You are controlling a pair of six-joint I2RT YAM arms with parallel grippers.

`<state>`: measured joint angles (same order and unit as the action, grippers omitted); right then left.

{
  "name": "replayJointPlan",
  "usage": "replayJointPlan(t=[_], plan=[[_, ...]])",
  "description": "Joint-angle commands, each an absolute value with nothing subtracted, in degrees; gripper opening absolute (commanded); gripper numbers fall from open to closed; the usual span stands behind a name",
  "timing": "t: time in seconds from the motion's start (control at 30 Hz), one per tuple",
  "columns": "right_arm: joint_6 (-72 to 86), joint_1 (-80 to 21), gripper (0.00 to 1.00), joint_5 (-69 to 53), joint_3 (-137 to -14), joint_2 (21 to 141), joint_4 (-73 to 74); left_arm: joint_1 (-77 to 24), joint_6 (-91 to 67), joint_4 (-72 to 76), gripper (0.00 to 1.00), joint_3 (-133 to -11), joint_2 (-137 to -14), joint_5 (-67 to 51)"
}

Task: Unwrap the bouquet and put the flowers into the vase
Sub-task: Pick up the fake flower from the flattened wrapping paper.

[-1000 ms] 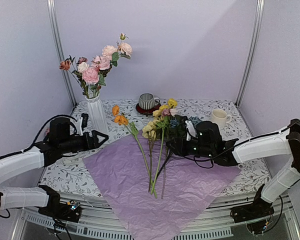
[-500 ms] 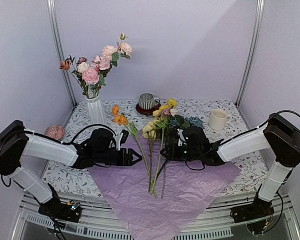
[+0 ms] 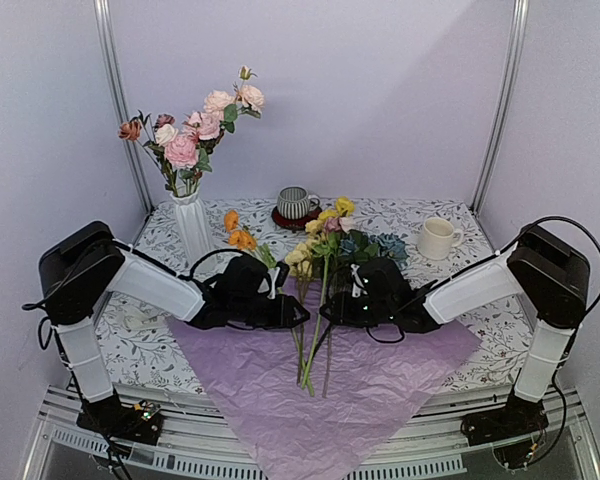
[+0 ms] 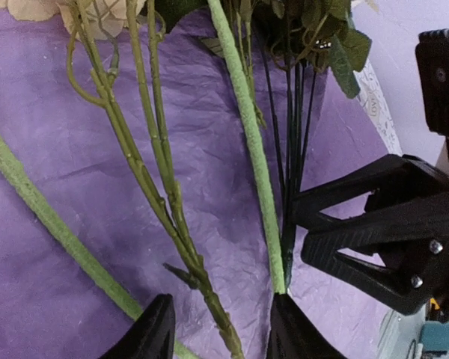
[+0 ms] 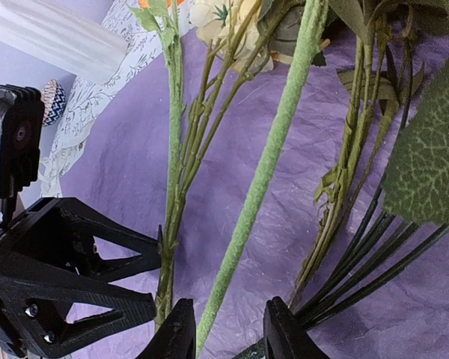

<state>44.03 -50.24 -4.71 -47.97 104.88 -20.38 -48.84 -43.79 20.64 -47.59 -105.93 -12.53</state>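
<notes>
The pink-lilac paper [image 3: 310, 385] lies spread flat, with the loose flowers [image 3: 317, 255] across it, stems toward me. The white ribbed vase [image 3: 192, 232] stands at the back left and holds several pink and cream blooms. My left gripper [image 3: 298, 312] is low over the stems, open. In the left wrist view its jaws [image 4: 223, 334] straddle an olive twin stem [image 4: 181, 232], and a fuzzy green stem [image 4: 248, 142] ends at the right finger. My right gripper [image 3: 328, 310] faces it, open. Its jaws [image 5: 228, 334] flank the fuzzy green stem [image 5: 266, 172] with gaps on both sides.
A grey striped mug [image 3: 297, 203] on a dark coaster stands at the back centre, and a cream mug [image 3: 438, 237] at the back right. The two grippers are nearly tip to tip. Dark thin stems and leaves [image 5: 426, 157] lie right of the right gripper.
My left arm has swung from beside the vase rightward to the stems, its jaws narrowing. The right gripper has edged left along the stems.
</notes>
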Motion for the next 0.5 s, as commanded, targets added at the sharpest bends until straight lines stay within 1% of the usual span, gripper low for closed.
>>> replayJointPlan(t=[0.0, 0.17, 0.27, 0.37, 0.47], plan=[[43.4, -49.7, 0.33, -4.8, -50.1, 106.7, -20.1, -49.6, -44.9, 20.8, 0.45, -50.8, -109.2, -13.5], [43.3, -49.7, 0.33, -5.3, -50.8, 107.5, -20.1, -49.6, -45.7, 20.5, 0.41, -52.2, -111.2, -13.1], [43.3, -49.6, 0.33, -4.9, -50.4, 107.1, -20.1, -49.4, -46.8, 19.5, 0.3, -52.6, -111.8, -11.7], [43.0, -49.6, 0.32, -4.1, -50.0, 106.0, -20.1, -49.4, -47.5, 21.3, 0.13, -51.6, -111.1, -10.8], [42.4, -49.3, 0.32, -2.8, -49.1, 103.9, -20.1, -49.5, -48.2, 18.8, 0.09, -51.1, -107.6, -7.6]])
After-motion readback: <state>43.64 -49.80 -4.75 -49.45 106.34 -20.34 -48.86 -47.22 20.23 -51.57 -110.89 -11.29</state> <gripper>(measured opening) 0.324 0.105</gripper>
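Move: The cream flower's olive stem passes almost beneath the left hand, between its half-open fingertips: about 1 cm ahead, 1 cm right and 2 cm down. The thick light-green stem runs 3 cm right and 1 cm ahead of the left hand, the orange flower's stem 3 cm to its left and level with it, both 2 cm below; the cream heads lie some 12 cm straight ahead, 1 cm lower. From the right hand, the olive stem is roughly 6 cm left, level with it and 2 cm down. The left hand eases down about 1.5 cm while creeping about a centimetre forward and slightly right, then stays low as its half-open fingers close almost fully and pinch the cream flower's olive stem, passing between the orange flower's stem on the left and the thick light-green one on the right. The right hand stays low beside it, its opening unchanged, with the thick light-green stem still between its parted fingertips. ##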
